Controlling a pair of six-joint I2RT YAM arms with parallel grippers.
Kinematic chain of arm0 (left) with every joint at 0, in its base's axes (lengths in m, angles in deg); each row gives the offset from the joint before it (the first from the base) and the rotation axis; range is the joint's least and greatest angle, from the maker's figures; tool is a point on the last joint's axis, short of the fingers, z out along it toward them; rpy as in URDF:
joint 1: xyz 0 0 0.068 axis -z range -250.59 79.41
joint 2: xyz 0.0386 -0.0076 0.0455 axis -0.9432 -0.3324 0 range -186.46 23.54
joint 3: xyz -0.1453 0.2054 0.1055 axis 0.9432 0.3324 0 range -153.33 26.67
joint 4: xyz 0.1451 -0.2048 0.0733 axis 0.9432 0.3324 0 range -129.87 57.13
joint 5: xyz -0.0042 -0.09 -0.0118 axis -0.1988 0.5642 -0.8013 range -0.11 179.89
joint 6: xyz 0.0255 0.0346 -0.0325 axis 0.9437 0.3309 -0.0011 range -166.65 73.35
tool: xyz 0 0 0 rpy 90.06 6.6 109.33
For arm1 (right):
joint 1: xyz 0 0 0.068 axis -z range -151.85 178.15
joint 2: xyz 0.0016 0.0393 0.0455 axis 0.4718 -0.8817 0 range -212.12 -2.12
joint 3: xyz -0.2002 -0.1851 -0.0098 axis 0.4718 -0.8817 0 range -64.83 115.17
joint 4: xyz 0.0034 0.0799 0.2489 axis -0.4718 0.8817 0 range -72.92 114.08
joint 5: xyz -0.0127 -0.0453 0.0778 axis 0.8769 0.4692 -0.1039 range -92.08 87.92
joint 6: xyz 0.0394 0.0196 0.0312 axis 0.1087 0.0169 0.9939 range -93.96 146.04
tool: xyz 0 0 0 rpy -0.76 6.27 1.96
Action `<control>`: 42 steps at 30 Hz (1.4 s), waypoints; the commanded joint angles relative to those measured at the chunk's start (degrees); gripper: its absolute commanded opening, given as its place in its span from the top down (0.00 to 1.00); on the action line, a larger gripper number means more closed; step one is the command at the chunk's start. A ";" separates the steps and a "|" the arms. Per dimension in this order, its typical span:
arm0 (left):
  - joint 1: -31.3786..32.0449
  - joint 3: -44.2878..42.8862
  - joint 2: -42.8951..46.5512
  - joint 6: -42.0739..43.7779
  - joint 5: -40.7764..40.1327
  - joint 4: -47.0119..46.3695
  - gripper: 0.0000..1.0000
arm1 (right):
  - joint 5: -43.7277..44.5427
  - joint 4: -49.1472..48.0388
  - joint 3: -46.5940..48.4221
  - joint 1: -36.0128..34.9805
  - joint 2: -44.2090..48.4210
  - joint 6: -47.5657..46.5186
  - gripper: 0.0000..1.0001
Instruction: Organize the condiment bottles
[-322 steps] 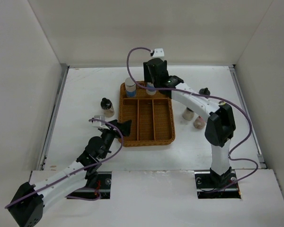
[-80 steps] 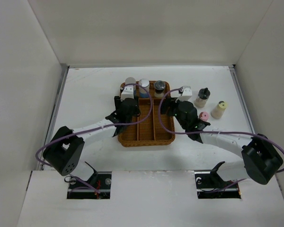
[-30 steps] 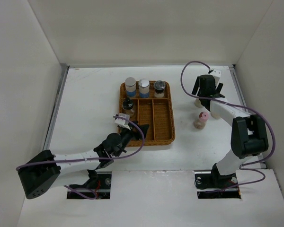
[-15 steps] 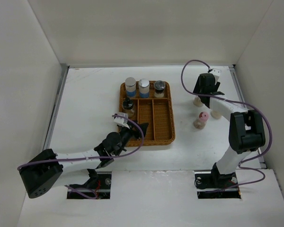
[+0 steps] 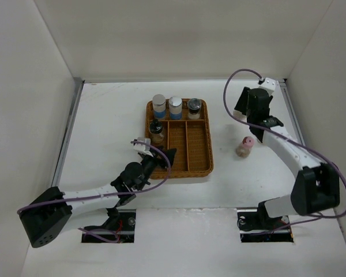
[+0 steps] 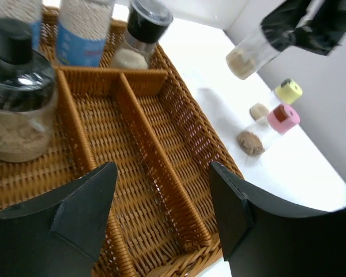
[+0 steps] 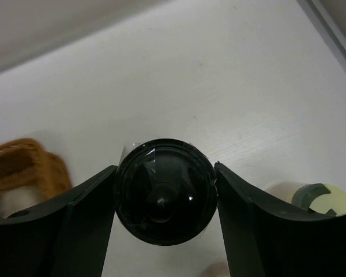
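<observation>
The brown wicker tray (image 5: 197, 164) holds two silver-capped, blue-labelled bottles (image 5: 159, 105) (image 5: 175, 107), a dark-lidded jar (image 5: 194, 108) in its back row, and a dark-capped bottle (image 5: 156, 131) in its left slot. My right gripper (image 5: 256, 111) is shut on a dark-lidded bottle (image 7: 164, 190) and holds it above the table; the bottle also shows in the left wrist view (image 6: 255, 52). A pink-capped bottle (image 5: 245, 146) and a cream-capped one (image 7: 323, 202) stand on the table right of the tray. My left gripper (image 5: 164, 157) is open and empty at the tray's front left edge.
White walls enclose the table on three sides, the right wall close to the right arm. In the left wrist view the tray's middle and right slots (image 6: 161, 144) hold nothing. Purple cables loop over both arms.
My right gripper has closed on the dark-lidded bottle and lifted it off the table. My left gripper has shifted slightly right along the tray's front left edge.
</observation>
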 commanded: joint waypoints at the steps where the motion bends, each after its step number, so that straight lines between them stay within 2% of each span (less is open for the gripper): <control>1: -1.79 1.66 6.06 -0.64 -2.13 -3.45 0.38 | 0.34 -4.98 -1.78 -6.24 8.91 1.25 0.50; 5: -2.76 3.42 11.08 -0.73 -4.50 -2.65 0.38 | 1.22 -5.94 -7.23 -14.94 13.66 5.28 0.51; 8: -2.59 3.69 12.93 -0.29 -5.38 -2.57 0.38 | 1.83 -7.44 -8.74 -22.93 13.94 7.84 0.52; 12: -2.33 4.30 15.74 0.06 -6.26 -1.78 0.38 | 3.41 -10.60 -6.03 -33.66 9.20 8.29 0.52; 15: -2.94 4.74 19.25 0.06 -7.40 0.76 0.38 | 4.03 -11.22 -1.73 -38.07 4.11 7.15 0.51; 22: -4.26 5.88 23.92 -1.17 -7.94 6.22 0.38 | 5.61 -11.49 7.50 -39.75 -7.58 6.44 0.51; 31: -4.96 6.32 26.56 -1.52 -7.06 9.04 0.37 | 14.39 -10.87 15.07 -40.45 -18.93 1.88 0.50; 37: -4.61 6.32 25.16 -2.04 -6.79 8.69 0.37 | 21.08 -10.96 13.85 -41.77 -18.33 0.38 0.50; 42: -4.79 6.15 23.84 -2.75 -5.92 8.42 0.37 | 19.86 -11.75 9.37 -41.60 -14.90 3.45 0.50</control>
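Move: The held black-capped bottle is bound for the far end of the tray's middle compartment, about 31 cm left of the right hand, some 6 cm back and 13 cm below. Just beyond that spot stands a blue-label bottle, about 31 cm left and 3 cm ahead of the hand. The grey-topped shaker is about 21 cm left and 3 cm ahead, and the dark-stopper bottle about 40 cm left and 8 cm back. The empty left hand has the spot about 13 cm ahead and 6 cm right. Still gripping the bottle, the right hand rises about 5 cm and sweeps left some 30 cm to the tray, drawing back and sinking on the way, then reaches forward about 6 cm over the middle compartment. It turns counter-clockwise about 35 degrees and eases part-way back. The open left hand clears off leftward, 7 cm, and ends slightly higher. ##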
